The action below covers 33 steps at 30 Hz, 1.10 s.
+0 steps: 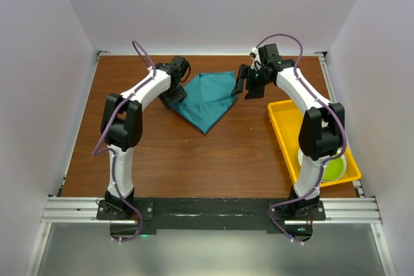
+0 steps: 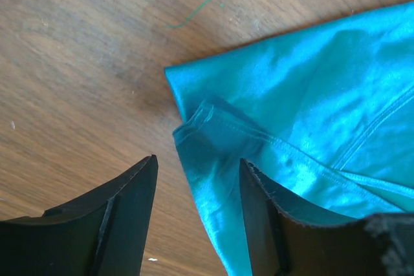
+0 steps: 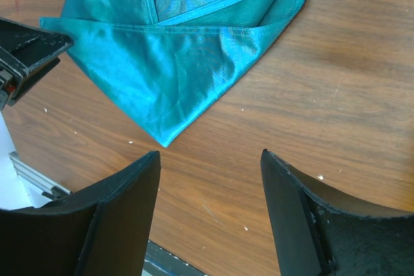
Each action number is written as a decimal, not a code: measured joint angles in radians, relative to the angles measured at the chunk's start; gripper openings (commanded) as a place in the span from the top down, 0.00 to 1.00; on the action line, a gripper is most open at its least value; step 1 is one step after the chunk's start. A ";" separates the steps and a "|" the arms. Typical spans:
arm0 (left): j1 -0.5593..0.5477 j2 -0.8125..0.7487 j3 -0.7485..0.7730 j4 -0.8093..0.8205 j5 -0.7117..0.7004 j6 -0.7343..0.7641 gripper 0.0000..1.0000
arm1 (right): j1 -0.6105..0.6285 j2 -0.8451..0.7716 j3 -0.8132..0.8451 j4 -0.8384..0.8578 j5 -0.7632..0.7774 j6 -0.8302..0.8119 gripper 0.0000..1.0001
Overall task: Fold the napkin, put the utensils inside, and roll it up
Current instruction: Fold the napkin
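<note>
The teal napkin lies partly folded on the wooden table, its point toward the near side. My left gripper is open at the napkin's left edge; in the left wrist view the cloth's layered edge lies between its fingers. My right gripper is open and empty just right of the napkin; in the right wrist view it hovers over bare wood with the napkin ahead. The orange spoon is not in view.
A yellow tray stands at the right side of the table, with a green plate in its near end behind the right arm. White walls close in the table on three sides.
</note>
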 measured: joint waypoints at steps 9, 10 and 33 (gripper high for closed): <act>-0.001 0.052 0.044 -0.021 -0.024 -0.005 0.63 | -0.004 0.000 0.000 0.001 0.000 -0.005 0.33; -0.002 0.058 0.050 -0.023 -0.026 -0.005 0.68 | -0.005 0.000 -0.003 0.002 0.000 -0.006 0.33; -0.061 -0.211 -0.263 0.411 0.170 0.274 1.00 | -0.008 0.015 -0.037 0.056 -0.066 0.020 0.34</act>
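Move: The open left fingers straddle the flap corner, the napkin's loose upper layer at its left end, which lies about 2 cm ahead of the hand point and 2 cm below it. From this hand the napkin's near point is roughly 12 cm to the right and 12 cm back, and its right corner some 23 cm to the right, about level. From the right hand the flap corner lies about 26 cm to the left, nearly level, and 10 cm down. Easing down and slightly forward by about 1 cm each, the left hand shuts its fingers on the flap corner. It then pulls the pinched cloth to the right over the napkin, some 5 cm, and in the last part lifts about 3 cm, turning clockwise some 20 degrees while the fingertips swing forward and up. ##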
